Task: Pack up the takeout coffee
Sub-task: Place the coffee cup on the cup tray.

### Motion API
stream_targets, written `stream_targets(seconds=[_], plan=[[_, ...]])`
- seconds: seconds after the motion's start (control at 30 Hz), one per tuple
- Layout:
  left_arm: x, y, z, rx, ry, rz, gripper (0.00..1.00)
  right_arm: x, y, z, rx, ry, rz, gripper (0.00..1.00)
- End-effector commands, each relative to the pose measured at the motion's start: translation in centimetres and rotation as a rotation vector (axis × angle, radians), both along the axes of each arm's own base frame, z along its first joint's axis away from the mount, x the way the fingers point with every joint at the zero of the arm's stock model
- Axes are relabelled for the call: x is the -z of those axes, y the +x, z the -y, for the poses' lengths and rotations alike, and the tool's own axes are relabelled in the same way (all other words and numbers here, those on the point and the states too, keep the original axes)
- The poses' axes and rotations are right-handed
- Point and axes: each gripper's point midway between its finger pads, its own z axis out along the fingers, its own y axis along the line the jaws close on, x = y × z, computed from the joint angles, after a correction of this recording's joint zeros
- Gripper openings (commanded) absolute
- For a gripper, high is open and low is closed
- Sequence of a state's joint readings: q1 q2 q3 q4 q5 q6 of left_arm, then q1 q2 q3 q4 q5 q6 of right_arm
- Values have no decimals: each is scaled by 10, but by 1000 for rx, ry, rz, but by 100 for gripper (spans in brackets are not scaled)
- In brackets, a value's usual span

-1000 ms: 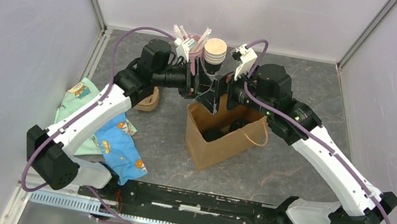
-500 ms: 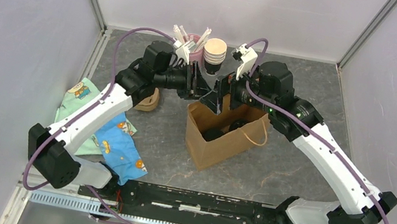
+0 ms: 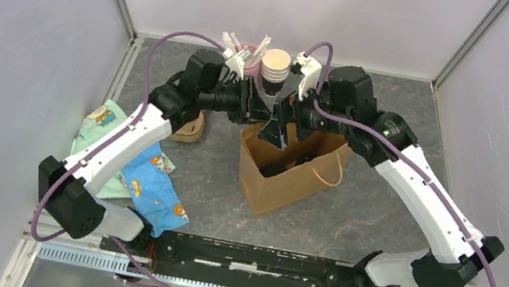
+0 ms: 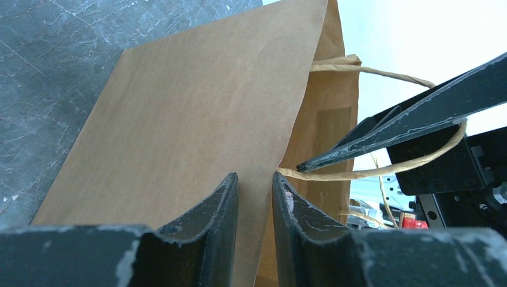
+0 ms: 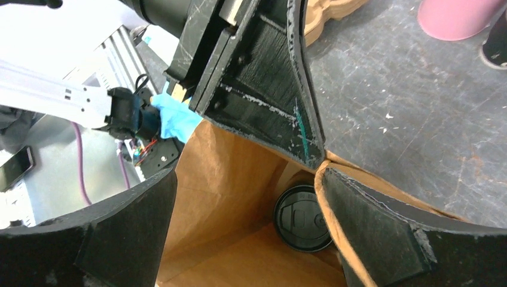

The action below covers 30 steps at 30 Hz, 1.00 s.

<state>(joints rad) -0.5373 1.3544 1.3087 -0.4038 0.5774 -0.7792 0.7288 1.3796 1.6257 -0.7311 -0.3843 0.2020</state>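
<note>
The takeout coffee (image 5: pixel 302 218) stands at the bottom of the brown bag (image 3: pixel 285 176); only its round black lid shows. My left gripper (image 4: pixel 254 179) is at the bag's back left corner. Its fingers stand a narrow gap apart, with the bag's paper edge running between them. My right gripper (image 5: pixel 249 173) hangs wide open over the bag's mouth, and the twine handle lies along the inner face of its right finger (image 5: pixel 382 227). Nothing is held between its fingers. In the top view both grippers, left (image 3: pixel 258 113) and right (image 3: pixel 283 121), meet at the bag's back rim.
A stack of lidless cream-rimmed cups (image 3: pixel 275 64) and a pink cup (image 3: pixel 249 60) with straws stand just behind the grippers. A wooden piece (image 3: pixel 190 131) lies left of the bag, and printed cloths (image 3: pixel 142 179) lie further left. The bag's twine handle (image 4: pixel 370 170) loops by my right finger.
My left gripper's fingers have narrowed around the bag's corner edge. My right arm has shifted slightly left and back at the bag's rim, still wide open.
</note>
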Motion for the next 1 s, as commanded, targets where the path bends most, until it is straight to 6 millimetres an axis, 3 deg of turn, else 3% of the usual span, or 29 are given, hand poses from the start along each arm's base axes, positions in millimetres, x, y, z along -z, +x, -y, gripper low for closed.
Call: stream_targets(seconds=[0.0,0.17,0.53,0.97], plan=[[0,4,0,1,31,30,33,3,-16,3,-95,-3,-90,98],[0,3,-1,0,31,29,33,10,-17,9,-112,4,-175,98],[-5,5,-1,-3,29,41,33,22,-65,-5,-373,123,-421,98],[-6,7,-6,-31,52,63,33,18,-88,5,-392,165,-471,98]])
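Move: The near corner of the bag's mouth lies some 12 cm back from the right hand, about 1 cm to its left and 5 cm below. Deep in the bag, one coffee cup stands about 7 cm back, 2 cm to the right and 20 cm down; the other about 2 cm back, 9 cm to the right and as deep. From the left hand, already straddling the far rim, that corner lies some 14 cm back, 1 cm to the right, about level. The left hand stays put with its fingertips either side of the bag's far rim, while the wide-open right hand first sinks, then draws back across the bag's mouth towards its near corner, about 8 cm back and 4 cm down in all. Its wrist rolls some 30 degrees, dipping the forward finger into the bag and lifting the near one, and swings about 20 degrees counter-clockwise; the fingers stay open. ##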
